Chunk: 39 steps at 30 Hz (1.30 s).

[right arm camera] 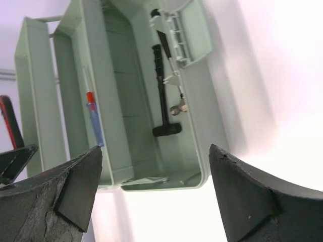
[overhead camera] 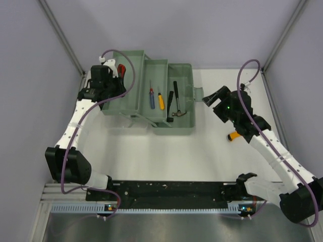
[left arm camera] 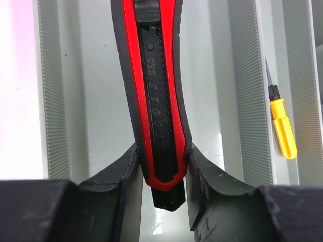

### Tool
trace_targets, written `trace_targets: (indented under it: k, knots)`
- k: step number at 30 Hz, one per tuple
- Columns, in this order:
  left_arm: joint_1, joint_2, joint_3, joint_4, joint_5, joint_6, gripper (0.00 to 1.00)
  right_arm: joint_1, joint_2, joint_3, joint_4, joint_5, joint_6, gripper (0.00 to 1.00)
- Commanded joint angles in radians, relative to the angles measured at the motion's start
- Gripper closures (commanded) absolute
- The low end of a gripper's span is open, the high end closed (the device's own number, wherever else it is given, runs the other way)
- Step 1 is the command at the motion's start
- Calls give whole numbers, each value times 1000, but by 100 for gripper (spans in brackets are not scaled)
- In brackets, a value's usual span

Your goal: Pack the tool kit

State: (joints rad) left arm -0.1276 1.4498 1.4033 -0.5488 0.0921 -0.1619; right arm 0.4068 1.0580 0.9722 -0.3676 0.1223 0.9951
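Note:
The pale green toolbox (overhead camera: 123,98) stands spread out at the table's back left. My left gripper (overhead camera: 108,76) hovers over its left tray (left arm camera: 212,75), shut on the red utility knife (overhead camera: 121,69) (left arm camera: 156,101) near the blade end. The blue screwdriver (overhead camera: 151,97) (right arm camera: 94,121) and yellow screwdriver (overhead camera: 160,101) (left arm camera: 281,128) lie in the middle tray. The hammer (overhead camera: 177,103) (right arm camera: 177,107) and the black-handled tool (overhead camera: 170,107) (right arm camera: 161,91) lie in the right bin (right arm camera: 201,116). My right gripper (overhead camera: 209,97) (right arm camera: 154,166) hangs open just right of the box, holding nothing. The yellow flashlight lies on the table under the right arm.
The box's latch flap (overhead camera: 198,94) (right arm camera: 189,30) sticks out toward my right gripper. Grey walls and metal posts close in the back and sides. The arm bases and a black rail (overhead camera: 171,191) run along the near edge.

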Motion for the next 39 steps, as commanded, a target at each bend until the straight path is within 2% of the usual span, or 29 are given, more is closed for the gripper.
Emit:
trace_targets:
  k: [1,12,18,22,27,30,32,39]
  knots:
    - [6,0,3,49,-9,4,75,-49,-33,-58,-11,8,92,16]
    - [6,-3,-9,33,-129,-1,52,-117,-4,-115,-25,-24,119,17]
    - [6,-2,-10,24,-153,-8,47,-171,5,-125,-51,-10,97,18]
    - [6,-28,13,15,-161,-14,43,-192,16,-115,-112,71,41,18]
    - [6,-78,74,-7,-97,-25,32,-226,97,-78,-244,207,-12,16]
    - [6,-101,117,-26,7,-30,21,-243,180,-43,-323,278,-9,16]
    - [6,-115,149,-39,63,-33,15,-266,250,-26,-349,277,-4,16]
    - [6,-157,186,-56,155,-41,6,-348,413,5,-379,266,16,16]
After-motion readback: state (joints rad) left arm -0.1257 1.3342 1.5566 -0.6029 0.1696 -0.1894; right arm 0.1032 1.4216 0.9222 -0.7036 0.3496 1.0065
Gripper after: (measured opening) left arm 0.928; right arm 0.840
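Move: The left hand still grips the red knife by its near end, just over the left tray, whose floor centre lies about 6 cm ahead and 3 below; the blue screwdriver is some 21 cm right, 4 ahead, 10 lower. The open right hand's target, the yellow knife, lies about 18 cm right, 3 back, 23 below; the latch flap is roughly 21 cm ahead, 11 left, 17 down from this hand. Left hand releases the red knife and rises 10 cm; right drops 18, swinging right towards the yellow knife. ##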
